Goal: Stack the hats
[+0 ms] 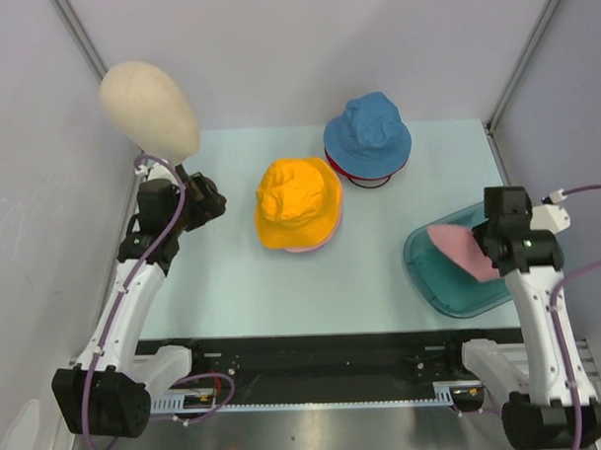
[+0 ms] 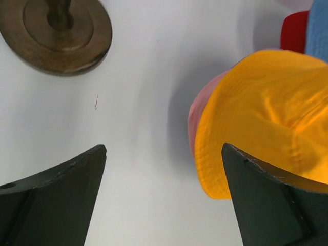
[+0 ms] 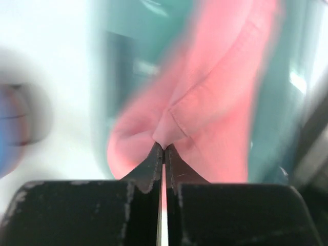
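Note:
An orange hat (image 1: 298, 200) (image 2: 271, 113) lies mid-table on top of another hat, of which only a pinkish brim (image 1: 309, 248) (image 2: 197, 115) shows. Behind it a blue hat (image 1: 368, 132) sits on a red hat (image 1: 368, 179). A pink hat (image 1: 457, 247) (image 3: 210, 87) hangs above the teal tray (image 1: 451, 289). My right gripper (image 1: 482, 246) (image 3: 164, 147) is shut, pinching a fold of the pink hat's fabric. My left gripper (image 1: 213, 200) (image 2: 164, 148) hangs open above the table, left of the orange hat and holding nothing.
A beige mannequin head (image 1: 148, 107) stands at the back left on a round brown base (image 2: 56, 31), close behind my left arm. White walls close in the table on three sides. The tray (image 3: 123, 61) sits at the right front.

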{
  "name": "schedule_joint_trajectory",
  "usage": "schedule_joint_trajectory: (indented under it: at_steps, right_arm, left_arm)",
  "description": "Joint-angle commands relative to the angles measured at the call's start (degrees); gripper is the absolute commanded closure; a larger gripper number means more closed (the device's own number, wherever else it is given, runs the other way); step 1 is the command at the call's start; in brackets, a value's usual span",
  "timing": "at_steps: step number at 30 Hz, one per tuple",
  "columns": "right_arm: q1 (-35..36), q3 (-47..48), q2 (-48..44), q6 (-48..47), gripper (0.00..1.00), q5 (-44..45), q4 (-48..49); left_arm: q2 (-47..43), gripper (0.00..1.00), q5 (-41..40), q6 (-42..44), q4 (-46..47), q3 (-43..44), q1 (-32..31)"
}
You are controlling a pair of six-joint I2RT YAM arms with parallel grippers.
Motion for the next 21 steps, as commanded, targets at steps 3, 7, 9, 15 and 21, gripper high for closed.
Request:
schedule_joint_trajectory:
  at_steps: [3, 7, 9, 15, 21]
  right_arm:
    - [-0.2, 5.1, -11.2, -24.6, 1.00, -12.3, 31.3]
    - [2.0, 10.0, -7.3, -28.5, 1.00, -18.0, 36.4]
    - [6.3, 12.5, -5.4, -31.4, 1.00, -20.5, 39.7]
    - [24.3, 24.1, 8.3, -43.1, 1.00, -17.3, 43.4]
    - [35.2, 33.2, 18.4, -49.6, 1.00, -27.7, 52.1]
  left_arm:
    - [-0.1, 0.00, 2.5, 2.3, 1.7, 6.9, -0.6]
    - [-1.4, 0.02, 4.3, 3.6, 2.0, 7.4, -1.1]
    - [-1.6, 0.02, 5.5, 4.2, 1.4, 8.0, -1.1]
    - [-0.9, 0.00, 14.1, 5.0, 0.3, 10.2, -1.1]
    - [-2.2, 0.00, 22.3, 3.0, 2.3, 15.1, -1.1]
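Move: The right hand, already pinching the pink hat over the bin, has the yellow hat's stack some 41 cm to its left and 10 cm ahead, slightly lower. The blue hat's stack stands about 23 cm ahead and 26 cm left; the bin's middle is about 12 cm below and 2 cm right. From the left hand, the yellow hat is about 18 cm right, roughly level fore and aft, 5 cm lower. Right hand lifts the pinched pink hat about 23 cm, sweeping left towards the yellow hat; left hand rises. ##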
